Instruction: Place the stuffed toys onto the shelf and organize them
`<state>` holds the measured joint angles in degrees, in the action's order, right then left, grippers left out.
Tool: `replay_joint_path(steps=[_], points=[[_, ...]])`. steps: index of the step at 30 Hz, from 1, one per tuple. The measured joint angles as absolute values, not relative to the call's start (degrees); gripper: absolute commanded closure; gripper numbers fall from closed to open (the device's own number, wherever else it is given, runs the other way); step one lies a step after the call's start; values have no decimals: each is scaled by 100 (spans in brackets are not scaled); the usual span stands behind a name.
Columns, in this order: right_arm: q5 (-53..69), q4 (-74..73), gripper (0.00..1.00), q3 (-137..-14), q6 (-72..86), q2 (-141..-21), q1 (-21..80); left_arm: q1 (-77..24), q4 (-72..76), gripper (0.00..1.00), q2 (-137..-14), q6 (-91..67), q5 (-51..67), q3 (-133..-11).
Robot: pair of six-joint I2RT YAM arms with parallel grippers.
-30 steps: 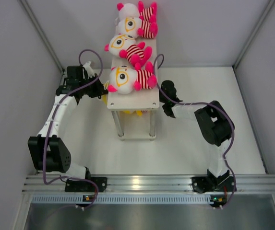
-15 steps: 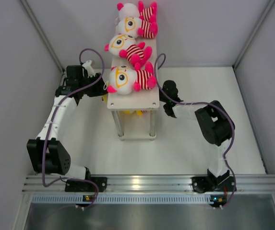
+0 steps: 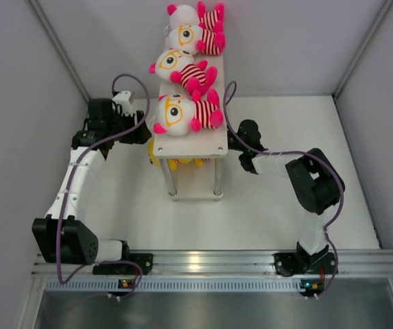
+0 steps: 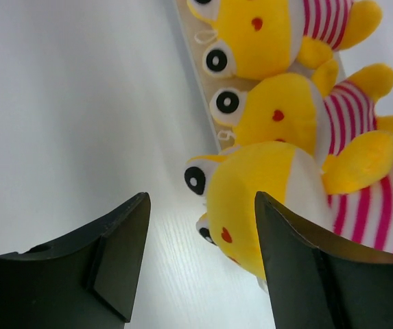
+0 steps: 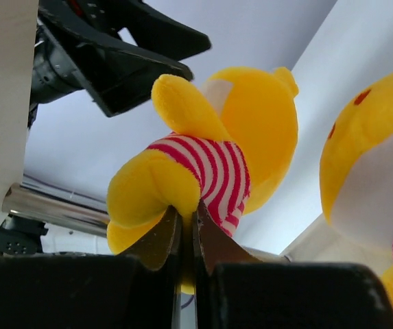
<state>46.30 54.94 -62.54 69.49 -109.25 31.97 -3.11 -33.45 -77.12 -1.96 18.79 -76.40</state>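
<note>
Four white-headed stuffed toys (image 3: pixel 182 113) lie in a row on the shelf's top board (image 3: pixel 196 142). Yellow stuffed toys (image 3: pixel 175 163) peek out from the lower tier. In the left wrist view three yellow toys lie side by side on the lower board (image 4: pixel 199 82). The nearest yellow toy (image 4: pixel 271 199) is just beyond my left gripper (image 4: pixel 203 264), which is open and holds nothing. On the shelf's right side, my right gripper (image 5: pixel 186 219) is shut on a fold of that toy's body (image 5: pixel 203 171) at the hem of its striped shirt.
A second yellow toy (image 5: pixel 374 157) sits close on the right of the held one. The shelf's metal leg (image 5: pixel 52 209) runs low on the left in the right wrist view. Grey walls (image 3: pixel 31 82) close in the white table on both sides.
My left gripper opened, let go of the yellow toy and drew back left from the shelf. My right gripper shut on that toy from the other side.
</note>
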Motion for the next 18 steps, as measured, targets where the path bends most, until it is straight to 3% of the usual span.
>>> replay_joint_path(steps=[11, 18], points=[[4890, 5245, 100, -5688, 6637, -10460, 3138, -268, -3627, 34, -7708, 196, 1809, -7063], [4936, 4331, 100, -5389, 6023, -10095, 3105, -268, -3645, 35, -7708, 276, 1817, -6965]])
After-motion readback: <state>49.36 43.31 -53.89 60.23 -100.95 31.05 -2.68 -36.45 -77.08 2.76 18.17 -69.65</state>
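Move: The right hand holds a yellow toy by its feet, between the shelf's boards. Its goal, the free near end of the lower board, lies about 5 cm back, 2 cm left and 8 cm below. The nearest lying toy is roughly 3 cm ahead, 2 cm left and 9 cm below; the next one lies 9 cm beyond that. From the open left hand, the free end is some 9 cm back, 17 cm right and 10 cm below. Still pinching the yellow toy's feet, the right hand carries it back towards the free near end of the lower board, bearing right and sinking more as it goes, about 5 cm in all, while the fingers dip slightly at the toy's side. The left hand, open and empty, drops some 6 cm and eases back beside the shelf, tipping a little further down. ##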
